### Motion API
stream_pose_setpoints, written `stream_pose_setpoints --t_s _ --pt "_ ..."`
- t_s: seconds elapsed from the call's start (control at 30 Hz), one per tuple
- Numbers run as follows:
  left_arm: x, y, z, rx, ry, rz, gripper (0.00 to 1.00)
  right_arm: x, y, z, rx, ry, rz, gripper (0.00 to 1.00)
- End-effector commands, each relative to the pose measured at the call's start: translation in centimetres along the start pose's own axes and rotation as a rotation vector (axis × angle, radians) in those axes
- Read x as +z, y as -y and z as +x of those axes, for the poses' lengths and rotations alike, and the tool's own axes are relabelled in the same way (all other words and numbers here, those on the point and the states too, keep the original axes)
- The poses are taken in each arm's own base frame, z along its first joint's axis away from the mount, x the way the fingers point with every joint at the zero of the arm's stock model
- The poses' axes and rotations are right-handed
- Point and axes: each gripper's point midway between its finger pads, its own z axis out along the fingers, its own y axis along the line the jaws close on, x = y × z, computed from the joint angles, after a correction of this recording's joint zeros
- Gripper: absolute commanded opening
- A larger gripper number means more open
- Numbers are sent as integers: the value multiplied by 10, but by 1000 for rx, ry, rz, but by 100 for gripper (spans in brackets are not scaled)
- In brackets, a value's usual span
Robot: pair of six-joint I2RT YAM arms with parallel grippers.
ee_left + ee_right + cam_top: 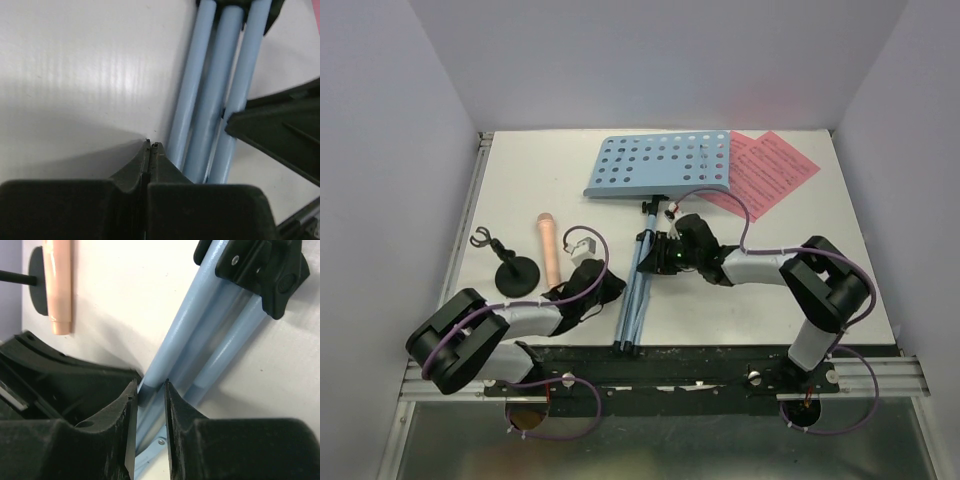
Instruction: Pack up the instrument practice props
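Note:
The light-blue music stand lies flat on the table, its hole-dotted desk [660, 165] at the back and its folded legs [632, 295] pointing toward me. My right gripper [658, 256] is shut on one of its blue tubes [172, 347], with a finger on each side. My left gripper [610, 290] is shut on nothing, its tips [150, 145] just left of the blue legs [215, 90]. Pink sheet-music pages [772, 170] lie partly under the desk's right side. The beige-pink microphone [550, 248] lies left of the legs, beside the black mic stand [515, 272].
White walls enclose the table on the left, back and right. A black rail [660, 360] runs along the near edge at the arm bases. The two grippers are close together over the stand's legs; the left one [60, 380] shows in the right wrist view.

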Motion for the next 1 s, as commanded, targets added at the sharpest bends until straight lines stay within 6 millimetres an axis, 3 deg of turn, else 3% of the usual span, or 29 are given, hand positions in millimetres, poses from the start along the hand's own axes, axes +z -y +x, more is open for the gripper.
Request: stream_pose_setpoints --t_s 0.0,0.13,0.27,0.4,0.6,0.67,0.83,0.97 --pt "-15 -2 39 17 -150 39 1 -25 116 89 -41 -232 420 1" --pt "-19 7 27 40 -112 57 16 -32 105 83 -23 -197 390 41" --pt "-25 19 11 65 -70 73 26 -32 85 66 -8 -162 342 56" --pt "-31 23 0 81 -36 73 31 -34 66 45 -14 -117 311 62" --pt "-41 29 -11 105 1 96 38 -54 48 26 -25 -67 291 66" --pt "-47 36 -16 121 12 122 44 -65 33 19 -52 -25 239 66" --pt "-71 43 -39 162 101 159 57 -120 1 -25 -165 200 180 69" --pt "-97 46 -60 205 191 181 65 -162 -7 -46 -252 336 203 72"
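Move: The folded tripod legs have their middle about 3 cm right of the left hand and 2 cm back, just under it; from the right hand, which has them in its part-shut fingers, that middle is some 6 cm back, 1 cm left and 3 cm below. The black leg hub sits 5 cm ahead and 1 cm right of the right hand, slightly lower. The microphone lies roughly 16 cm left and 7 cm ahead of the left hand, at table height. The tripod legs are let go: the right hand opens, easing right and about 1 cm down, then rises quickly some 10 cm, ending about 8 cm to the right with its fingers tilted up. Beside them the left hand, fingers shut, shifts back and a little right against the legs, then lifts straight off, opening as it climbs. ##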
